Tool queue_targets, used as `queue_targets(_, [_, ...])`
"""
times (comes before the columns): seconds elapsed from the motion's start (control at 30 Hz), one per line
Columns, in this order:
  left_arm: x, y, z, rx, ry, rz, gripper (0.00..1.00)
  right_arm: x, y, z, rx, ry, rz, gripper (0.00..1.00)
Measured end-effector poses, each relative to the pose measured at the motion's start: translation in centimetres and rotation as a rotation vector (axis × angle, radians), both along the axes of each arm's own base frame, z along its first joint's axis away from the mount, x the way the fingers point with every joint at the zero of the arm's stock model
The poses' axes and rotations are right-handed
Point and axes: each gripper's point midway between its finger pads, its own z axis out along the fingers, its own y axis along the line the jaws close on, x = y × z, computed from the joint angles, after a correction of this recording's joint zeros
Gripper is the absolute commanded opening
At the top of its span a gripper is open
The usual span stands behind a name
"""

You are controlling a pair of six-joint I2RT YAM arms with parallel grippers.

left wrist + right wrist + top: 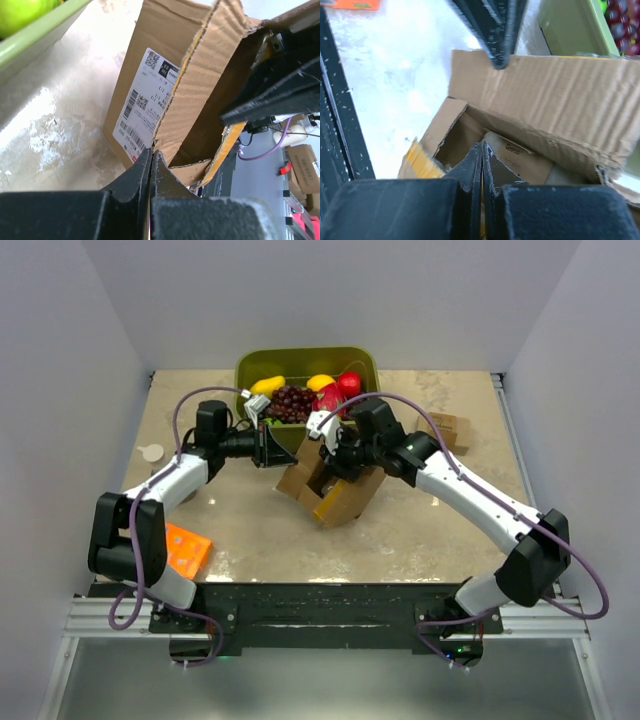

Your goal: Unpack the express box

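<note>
The express box (338,492) lies open and tilted in the middle of the table, with yellow tape on its flap edges. Its white label (145,100) shows in the left wrist view. My left gripper (283,448) is shut on the edge of the box's large left flap (200,85), fingertips pinched on the cardboard (151,152). My right gripper (335,462) is over the box's opening, shut (482,146), with the yellow-taped flap (420,160) beside its fingers. A pale inner carton (525,157) lies inside the box.
A green bin (250,365) with grapes (292,400) and other fruit stands just behind the box. A flat orange box (185,548) lies near left. A small brown block (450,428) sits at the right. A white disc (151,452) is at the left.
</note>
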Motion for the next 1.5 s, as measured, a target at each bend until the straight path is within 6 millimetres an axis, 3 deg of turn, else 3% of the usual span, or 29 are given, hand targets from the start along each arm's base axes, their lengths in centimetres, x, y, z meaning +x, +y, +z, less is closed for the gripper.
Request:
queue_targets(0.23, [0.0, -0.1, 0.7, -0.006, -0.018, -0.004, 0.0, -0.6, -0.1, 0.4, -0.029, -0.057, 0.066, 0.0])
queue_targets(0.4, [0.2, -0.3, 1.5, -0.025, -0.016, -0.028, 0.0, 0.3, -1.3, -0.3, -0.111, -0.086, 0.026, 0.0])
queue_targets(0.43, [0.1, -0.4, 1.7, -0.034, -0.005, -0.037, 0.0, 0.6, -1.7, -0.5, -0.131, -0.093, 0.01, 0.04])
queue_targets(0.53, [-0.5, -0.6, 2.0, -0.057, 0.03, -0.06, 0.0, 1.1, -2.6, -1.0, -0.174, -0.104, -0.036, 0.29])
queue_targets(0.7, [-1.4, -1.0, 3.0, -0.122, 0.103, -0.112, 0.0, 1.8, -4.0, -2.4, -0.245, -0.098, -0.107, 0.49])
queue_targets(0.87, [-2.1, -1.0, 1.6, -0.127, 0.207, -0.127, 0.0, 2.3, -4.9, -5.8, -0.305, -0.053, -0.12, 0.57])
queue_targets(1.13, [-2.4, -0.3, -3.0, -0.088, 0.436, -0.084, 0.0, 7.1, -6.0, -11.2, -0.342, 0.093, -0.172, 0.72])
queue_targets(1.23, [-2.3, -0.1, -4.4, -0.081, 0.463, -0.085, 0.0, 7.7, -5.4, -11.3, -0.334, 0.097, -0.132, 0.74])
queue_targets(1.5, [-1.5, 0.0, -4.9, -0.055, 0.463, -0.093, 0.0, 9.4, -4.1, -12.0, -0.308, 0.138, -0.006, 0.75])
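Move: The kitchen-cleaning box, inside the tilted express box, lies about 1 cm ahead of the right hand, 1 cm left and 9 cm below its shut fingers. The flap corner held by the left hand is some 2 cm ahead, 6 cm left and 3 cm below; the fruit basket is about 18 cm ahead, 3 cm left and 14 cm below. From the left hand, the kitchen-cleaning box is 6 cm right, 1 cm back and 7 cm lower. After edging a few centimetres to its right with a roll to that side, the right hand opens its shut fingers to about three-quarters and reaches some 12 cm down and 9 cm forward over the taped flap into the express box, towards the kitchen-cleaning box. The left hand keeps its pinch on the flap corner throughout, first raising it about 3 cm while easing back, then lowering it some 8 cm as its wrist tips nearly 30 degrees. ##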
